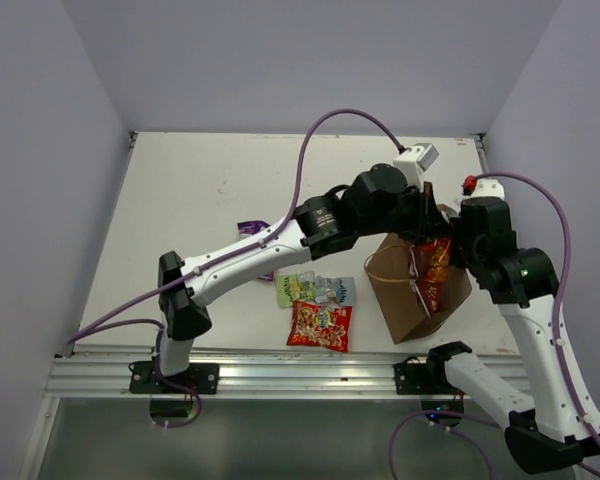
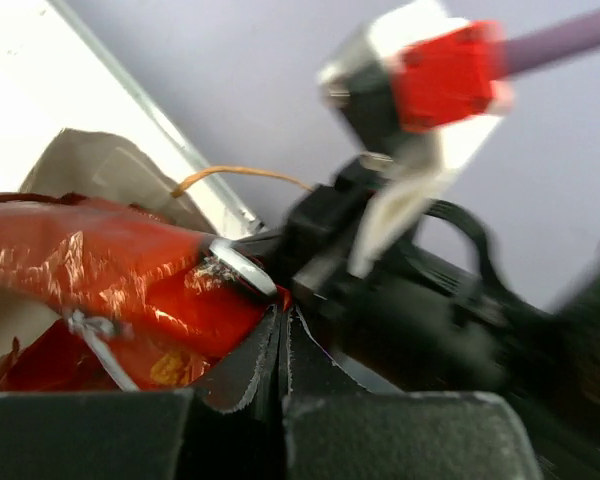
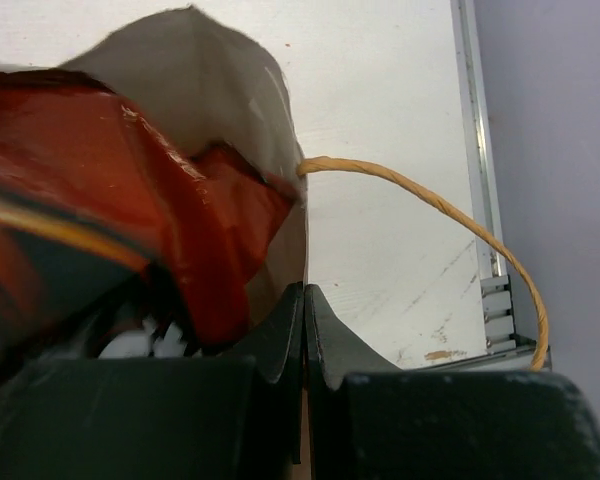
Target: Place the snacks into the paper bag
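Observation:
The brown paper bag (image 1: 405, 295) stands at the table's front right with its mouth up. My left gripper (image 1: 426, 216) is shut on the top edge of the red Doritos bag (image 1: 435, 268), which hangs partly inside the paper bag's mouth. In the left wrist view the red Doritos bag (image 2: 110, 275) runs into my shut left gripper (image 2: 281, 312). My right gripper (image 1: 456, 232) is shut on the paper bag's rim (image 3: 292, 215), with a tan loop handle (image 3: 435, 212) arching beside it. The purple (image 1: 250, 228), green (image 1: 294, 290), pale blue-white (image 1: 335, 291) and red candy (image 1: 320, 326) snacks lie on the table.
The white table (image 1: 200, 200) is walled at the back and both sides. A metal rail (image 1: 280, 372) runs along the near edge. The left arm (image 1: 270, 245) stretches across above the loose packets. The right arm's wrist (image 2: 430, 90) sits close to the left gripper.

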### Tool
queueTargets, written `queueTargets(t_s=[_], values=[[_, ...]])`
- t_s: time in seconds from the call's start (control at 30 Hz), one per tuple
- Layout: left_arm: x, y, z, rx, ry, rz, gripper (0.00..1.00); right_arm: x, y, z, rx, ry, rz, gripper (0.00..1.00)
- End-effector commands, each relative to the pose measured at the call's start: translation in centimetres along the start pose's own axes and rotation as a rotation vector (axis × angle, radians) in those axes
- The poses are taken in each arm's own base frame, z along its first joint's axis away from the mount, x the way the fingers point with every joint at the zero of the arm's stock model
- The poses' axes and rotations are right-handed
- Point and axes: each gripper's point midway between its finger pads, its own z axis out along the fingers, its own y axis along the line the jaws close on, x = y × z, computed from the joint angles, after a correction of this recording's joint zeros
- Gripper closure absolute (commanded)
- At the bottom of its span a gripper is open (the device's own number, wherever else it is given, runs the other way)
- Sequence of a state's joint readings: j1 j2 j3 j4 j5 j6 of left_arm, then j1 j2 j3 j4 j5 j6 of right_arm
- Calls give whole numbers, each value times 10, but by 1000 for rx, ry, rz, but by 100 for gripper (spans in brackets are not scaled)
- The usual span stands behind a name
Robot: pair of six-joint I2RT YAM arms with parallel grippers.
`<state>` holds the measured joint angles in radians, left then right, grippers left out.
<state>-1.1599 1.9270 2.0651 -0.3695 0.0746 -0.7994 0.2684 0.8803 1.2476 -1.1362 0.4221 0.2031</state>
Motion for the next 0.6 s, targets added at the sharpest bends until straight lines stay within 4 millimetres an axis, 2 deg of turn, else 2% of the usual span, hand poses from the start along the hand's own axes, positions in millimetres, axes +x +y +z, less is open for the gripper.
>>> queueTargets(t_s=[0.0, 0.1, 0.27, 0.3, 0.4, 0.47, 0.5, 0.57], values=[[30, 30, 14, -122, 101, -51, 100, -6, 5, -7, -37, -38, 29, 100], [49, 52, 18, -195, 144, -45, 100, -5, 4, -7, -37, -38, 26, 100], [72, 66, 19, -267, 194, 7, 100, -5, 6, -5, -40, -37, 21, 100], [79, 68, 20, -273, 210, 24, 100, -5, 6, -4, -40, -37, 17, 100], [77, 62, 22, -256, 193, 63, 100, -5, 8, -2, -44, -34, 16, 100], [72, 53, 25, -228, 169, 104, 91, -5, 10, -1, -53, -32, 16, 100], [64, 45, 26, -210, 149, 114, 78, -4, 11, 1, -53, -25, 13, 100], [49, 32, 26, -167, 106, 159, 56, -4, 11, 1, -56, -26, 12, 100]])
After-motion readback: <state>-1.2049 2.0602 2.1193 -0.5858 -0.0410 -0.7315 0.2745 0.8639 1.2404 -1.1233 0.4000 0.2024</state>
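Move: The left hand already grips the Doritos bag, which hangs about 11 cm below its fingers and partly in the paper bag. The paper bag's middle is some 22 cm beneath this hand, about 2 cm back and 1 cm left. Around 36 cm lower on the table, the green packet lies some 21 cm left and 4 cm ahead, the red snack packet 20 cm left and 7 cm back. From the right hand, pinching its rim, the paper bag's middle is 6 cm left, 2 cm back and 12 cm lower. Straight down, about 10 cm, the left hand lowers the Doritos bag deeper into the paper bag, tipping its right-pointing fingers some 18 degrees further downward. It then stops at the bag's mouth and opens the fingers about a third, letting go. The right hand stays put, keeping its pinch on the rim. ##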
